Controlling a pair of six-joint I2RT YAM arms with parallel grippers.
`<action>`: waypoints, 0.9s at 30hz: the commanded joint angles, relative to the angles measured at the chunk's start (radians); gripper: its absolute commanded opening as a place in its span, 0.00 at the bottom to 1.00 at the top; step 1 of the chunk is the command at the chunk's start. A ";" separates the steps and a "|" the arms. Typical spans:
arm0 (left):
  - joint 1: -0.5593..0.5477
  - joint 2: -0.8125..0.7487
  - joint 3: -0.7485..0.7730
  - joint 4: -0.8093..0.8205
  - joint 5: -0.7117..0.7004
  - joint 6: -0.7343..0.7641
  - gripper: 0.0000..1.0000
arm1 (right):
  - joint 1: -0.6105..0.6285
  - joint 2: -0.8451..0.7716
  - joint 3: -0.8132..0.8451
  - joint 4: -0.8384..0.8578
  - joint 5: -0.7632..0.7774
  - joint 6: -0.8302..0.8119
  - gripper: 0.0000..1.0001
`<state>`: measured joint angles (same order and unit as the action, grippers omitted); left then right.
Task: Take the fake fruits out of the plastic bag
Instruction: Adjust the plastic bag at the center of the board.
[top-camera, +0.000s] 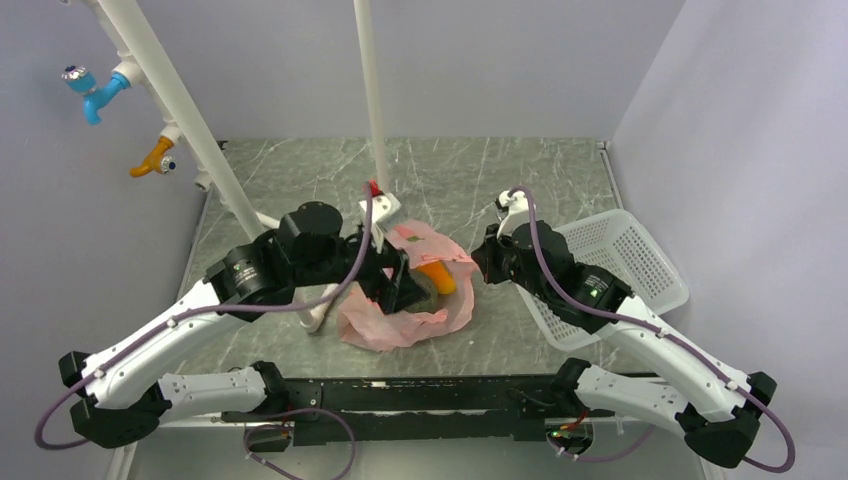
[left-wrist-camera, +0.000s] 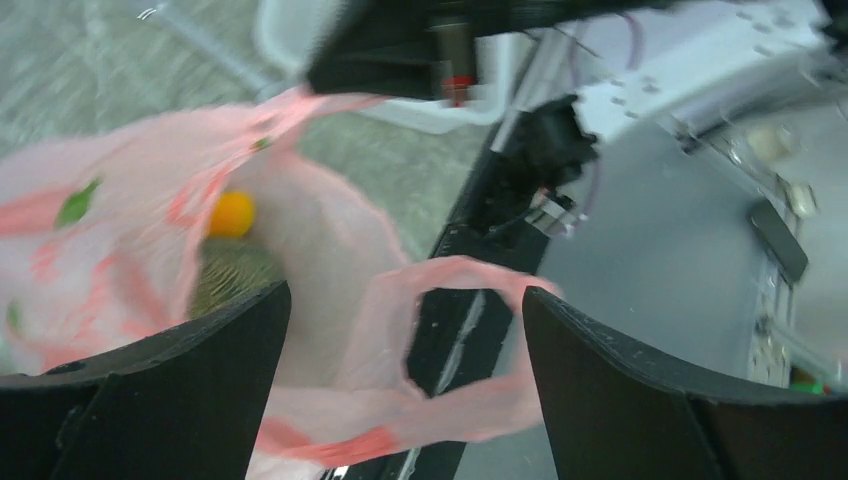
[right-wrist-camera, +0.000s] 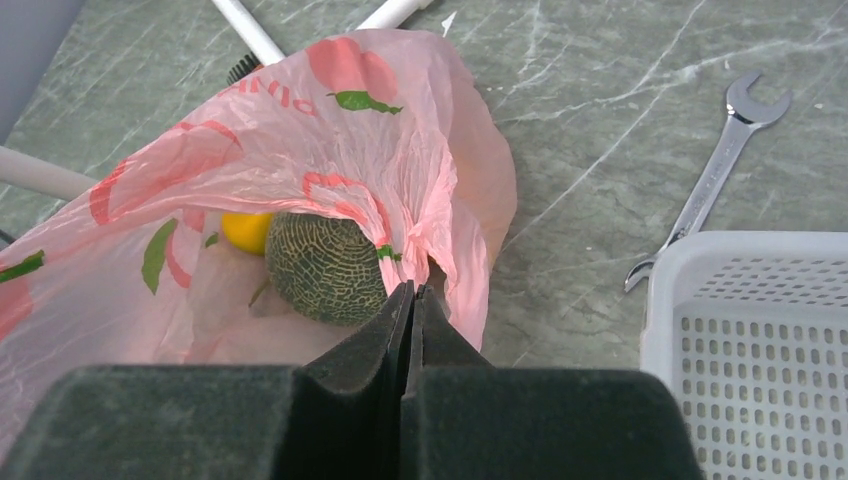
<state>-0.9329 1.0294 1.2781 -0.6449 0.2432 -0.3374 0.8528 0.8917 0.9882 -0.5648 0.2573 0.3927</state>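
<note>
The pink plastic bag (top-camera: 385, 325) lies crumpled in the middle of the table, its mouth towards the near side. Inside it sit a netted grey-green melon (right-wrist-camera: 325, 265) and a yellow-orange fruit (right-wrist-camera: 245, 230); from above an orange piece (top-camera: 437, 276) shows in the opening. My right gripper (right-wrist-camera: 413, 288) is shut, its tips pinching the bag's (right-wrist-camera: 300, 130) crumpled rim just right of the melon. My left gripper (left-wrist-camera: 405, 290) hangs over the bag's near side with its jaws wide apart. A loop handle (left-wrist-camera: 470, 275) lies loose between its fingers (left-wrist-camera: 620, 390).
A white mesh basket (top-camera: 625, 260) sits on the right, close to the right arm. A steel wrench (right-wrist-camera: 710, 180) lies on the table beyond the basket. White pipes (top-camera: 372, 90) rise behind the bag, and a slanted one (top-camera: 190, 120) stands at the left.
</note>
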 joint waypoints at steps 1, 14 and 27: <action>-0.210 0.048 0.111 0.044 -0.044 0.144 0.93 | -0.030 0.022 0.040 0.056 -0.083 0.006 0.00; -0.560 0.246 0.114 -0.099 -0.568 0.215 0.59 | -0.113 0.060 0.071 0.086 -0.168 0.043 0.00; -0.762 0.171 -0.331 0.009 -0.664 -0.223 0.00 | -0.360 0.347 0.356 0.077 -0.197 0.028 0.00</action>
<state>-1.6424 1.2201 1.0054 -0.6922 -0.3668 -0.3744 0.5095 1.2098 1.2686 -0.5255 0.0612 0.4484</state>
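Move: The bag's near rim, still loose, lies about 8 cm behind my left hand, 5 cm to its right and some 12 cm lower. From that hand the melon is 6 cm ahead, 6 cm right and roughly 22 cm down; the orange fruit is 11 cm ahead, 9 cm right and 24 cm down. My right hand already holds the bag's right rim; the wrench lies about 15 cm ahead of it, 8 cm right and 25 cm below. I swing my open left hand back and a little right, then down, some 12 cm back and 18 cm lower in all, tipping the fingers about 35 degrees further downward and closing them to pinch the bag's near rim. My right hand keeps its shut grip, stays nearly in place, then draws the right rim forward about 11 cm and slightly up towards the wrench, turning about 10 degrees clockwise. ##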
